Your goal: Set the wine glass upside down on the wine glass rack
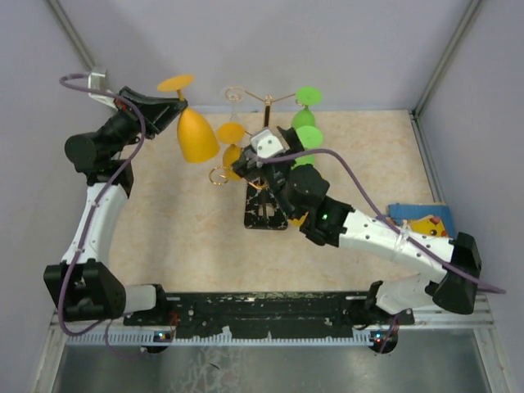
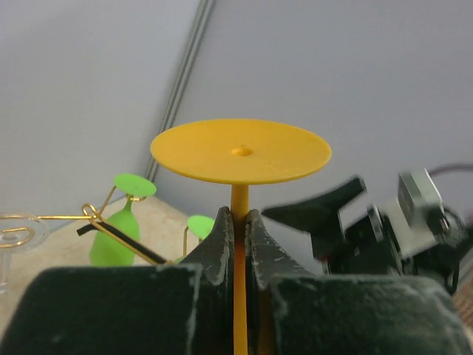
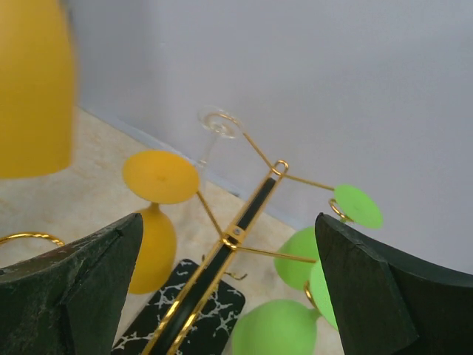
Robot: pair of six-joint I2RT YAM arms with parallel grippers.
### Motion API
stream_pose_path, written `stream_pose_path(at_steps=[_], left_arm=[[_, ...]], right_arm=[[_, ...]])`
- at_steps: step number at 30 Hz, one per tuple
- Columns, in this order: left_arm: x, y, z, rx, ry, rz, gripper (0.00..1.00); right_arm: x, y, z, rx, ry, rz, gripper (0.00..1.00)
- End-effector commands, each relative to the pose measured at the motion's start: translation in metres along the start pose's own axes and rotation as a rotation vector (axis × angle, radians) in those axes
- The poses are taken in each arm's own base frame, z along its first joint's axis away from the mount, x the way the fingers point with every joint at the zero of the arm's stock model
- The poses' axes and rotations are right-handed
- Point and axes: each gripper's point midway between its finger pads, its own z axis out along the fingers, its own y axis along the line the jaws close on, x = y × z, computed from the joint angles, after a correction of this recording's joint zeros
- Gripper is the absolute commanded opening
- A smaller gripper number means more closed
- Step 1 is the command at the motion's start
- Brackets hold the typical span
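Observation:
A yellow wine glass [image 1: 196,135] hangs upside down at the back left, foot [image 2: 240,151] uppermost. My left gripper [image 1: 182,106] is shut on its stem [image 2: 240,203]. The gold wire wine glass rack [image 1: 268,110] stands mid-table on a black white-veined base [image 1: 264,214]. A second yellow glass [image 3: 159,177], a clear glass [image 3: 218,126] and green glasses [image 1: 307,123] hang from its arms. My right gripper [image 1: 243,166] is open beside the rack's pole [image 3: 255,200], with nothing between its fingers [image 3: 96,274]. The held glass's bowl [image 3: 33,81] shows at the upper left of the right wrist view.
A blue box with a coloured picture [image 1: 422,219] lies at the right edge of the table, partly under my right arm. Grey walls close in the back and both sides. Beige tabletop [image 1: 164,221] lies between the left arm and the rack.

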Motion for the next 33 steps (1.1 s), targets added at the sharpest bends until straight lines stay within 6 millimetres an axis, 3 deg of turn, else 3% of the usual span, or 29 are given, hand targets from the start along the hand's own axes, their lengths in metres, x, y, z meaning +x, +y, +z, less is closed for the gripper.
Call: stream_pose_path(at_steps=[1,8,14,21,27,33], left_arm=[[0.015,-0.057,-0.016,0.135,0.13,0.368,0.0],[0.037,-0.092,-0.029,0.171,0.192,0.441,0.0],[0.083,-0.114,-0.041,0.255,0.233,0.407,0.0],[0.135,-0.13,-0.043,0.338,0.267,0.362,0.0],[0.171,-0.13,-0.055,0.319,0.307,0.33,0.0],[0.207,-0.108,-0.071,0.233,0.29,0.32,0.0]], right_arm=[[-0.018,-0.068,-0.01,0.165,0.071,0.16,0.99],[-0.023,-0.123,-0.011,0.295,0.164,0.252,0.99],[-0.008,-0.143,-0.011,0.369,0.248,0.268,0.99],[-0.002,-0.153,-0.011,0.393,0.284,0.283,0.99],[0.004,-0.157,-0.013,0.407,0.297,0.287,0.99],[0.003,-0.158,-0.011,0.406,0.293,0.29,0.99]])
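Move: The rack's empty near-left hook, where the inverted orange glass in my left hand is to hang, lies about 12 cm back, 6 cm right and 16 cm below that hand. The orange glass on the middle-left hook hangs level fore-and-aft with my left hand, 7 cm right and some 22 cm down; the near-right hook's orange glass hangs 12 cm back, 24 cm right, equally low. From my right hand the empty hook is some 3 cm back, 8 cm left and 6 cm down. With my left fingers still shut on the glass's stem just under its foot, I first draw back about 13 cm almost level, then sink some 14 cm while carrying it rightward towards the near-left hook, turning the wrist some 30 degrees so the fingers point more to the right. Meanwhile my empty, wide-open right hand swings right out of the way, rising and then easing down towards the green glasses' side. ##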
